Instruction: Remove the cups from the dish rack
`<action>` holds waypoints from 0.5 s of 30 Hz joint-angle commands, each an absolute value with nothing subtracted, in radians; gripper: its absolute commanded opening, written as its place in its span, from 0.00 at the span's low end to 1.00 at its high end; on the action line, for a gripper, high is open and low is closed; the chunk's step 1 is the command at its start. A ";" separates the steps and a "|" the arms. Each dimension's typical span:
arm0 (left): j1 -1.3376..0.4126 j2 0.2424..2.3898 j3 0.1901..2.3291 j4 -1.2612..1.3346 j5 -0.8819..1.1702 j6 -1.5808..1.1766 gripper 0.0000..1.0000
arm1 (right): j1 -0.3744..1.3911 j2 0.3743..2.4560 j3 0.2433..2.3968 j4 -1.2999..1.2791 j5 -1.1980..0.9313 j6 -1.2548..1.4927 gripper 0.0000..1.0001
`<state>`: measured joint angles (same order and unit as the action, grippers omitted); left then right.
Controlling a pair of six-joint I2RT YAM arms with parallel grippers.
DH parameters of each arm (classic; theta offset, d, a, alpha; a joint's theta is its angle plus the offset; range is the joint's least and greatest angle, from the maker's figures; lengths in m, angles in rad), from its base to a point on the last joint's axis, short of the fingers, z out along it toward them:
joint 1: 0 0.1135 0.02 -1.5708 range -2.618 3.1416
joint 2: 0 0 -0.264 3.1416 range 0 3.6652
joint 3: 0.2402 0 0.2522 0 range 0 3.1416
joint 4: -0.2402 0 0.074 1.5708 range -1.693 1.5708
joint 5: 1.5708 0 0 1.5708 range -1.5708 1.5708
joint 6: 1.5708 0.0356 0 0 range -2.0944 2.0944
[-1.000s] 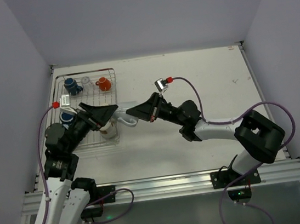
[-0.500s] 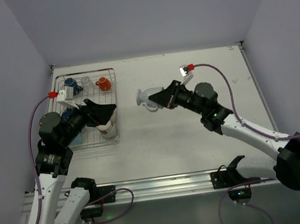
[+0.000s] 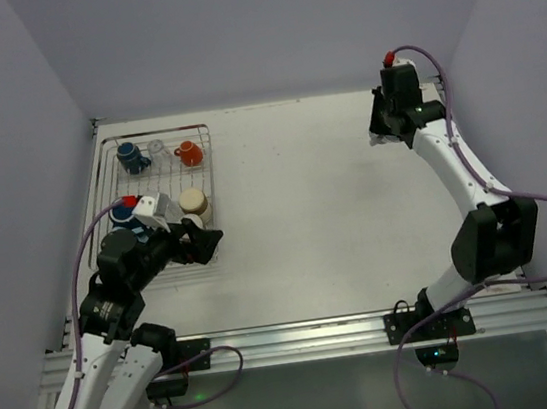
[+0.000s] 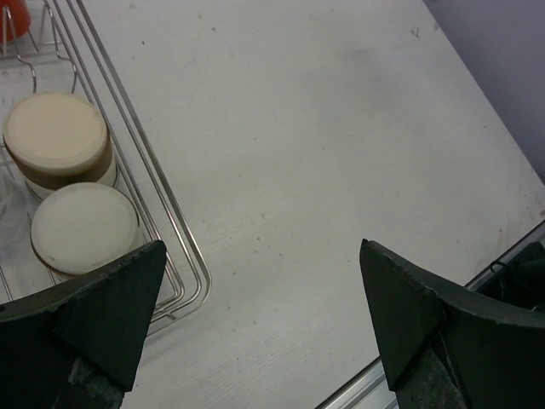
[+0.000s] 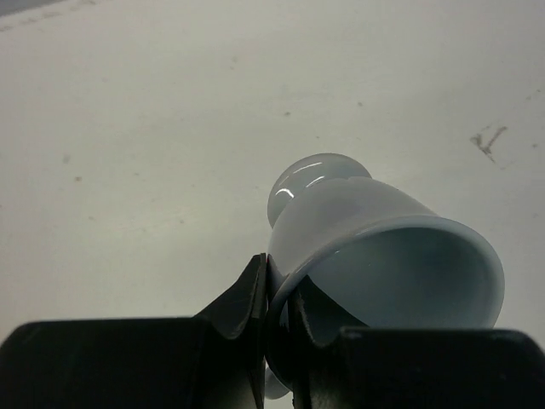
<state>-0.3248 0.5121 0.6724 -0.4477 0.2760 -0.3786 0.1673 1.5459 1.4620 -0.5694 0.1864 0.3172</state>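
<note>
The silver wire dish rack (image 3: 208, 178) sits at the table's left. In it stand two dark blue mugs (image 3: 129, 157), a clear glass (image 3: 156, 147), an orange mug (image 3: 189, 153), a cream cup (image 3: 192, 201) and a white cup (image 3: 193, 221). My left gripper (image 3: 204, 244) hovers open over the rack's near right corner (image 4: 174, 264), with nothing between its fingers. The cream cup (image 4: 58, 136) and white cup (image 4: 83, 226) lie just behind it. At the far right, my right gripper (image 3: 380, 128) is shut on the rim of a light blue cup (image 5: 375, 230), tipped on its side above the table.
The white tabletop (image 3: 303, 201) stretches between the rack and the right arm. Grey walls close the left, back and right sides. A metal rail (image 4: 375, 383) runs along the near edge, close to my left gripper.
The right arm has swung from beside the rack to the far right back, carrying the light blue cup. The left gripper has stayed open and drawn back toward the rack's near corner.
</note>
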 commanded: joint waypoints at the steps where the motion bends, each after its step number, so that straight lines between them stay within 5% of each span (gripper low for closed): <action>1: -0.386 0.473 0.635 -0.425 0.244 -0.353 1.00 | 0.106 1.640 1.564 -0.667 0.255 0.207 0.00; 15: -0.453 0.466 0.611 -0.410 0.187 -0.360 1.00 | 0.040 2.031 1.799 -0.695 0.180 0.086 0.00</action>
<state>-0.4465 0.4656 0.6159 -0.4435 0.2127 -0.3740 0.0547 2.0251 1.7229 -0.6895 0.2066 0.1574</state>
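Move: The bare patch of table where my right hand is taking the cup lies about 9 cm ahead of it, some 6 cm to its right and roughly 21 cm below. A dark scuff on the table is about 4 cm ahead of my right hand and 18 cm to its right, at table height. From my idle left hand, that patch is around 29 cm ahead, 44 cm to the right and 21 cm below. Still pinching the pale cup by its rim, I bring my right hand down about 13 cm towards the open table left of the scuff, working it forward and right by 5 or 6 cm each on the way, the rightward part mostly early. Meanwhile I tip the fingers some 20 degrees steeper, swinging the cup's foot down underneath. My open left hand eases a couple of centimetres back, right and down beside the rack. ##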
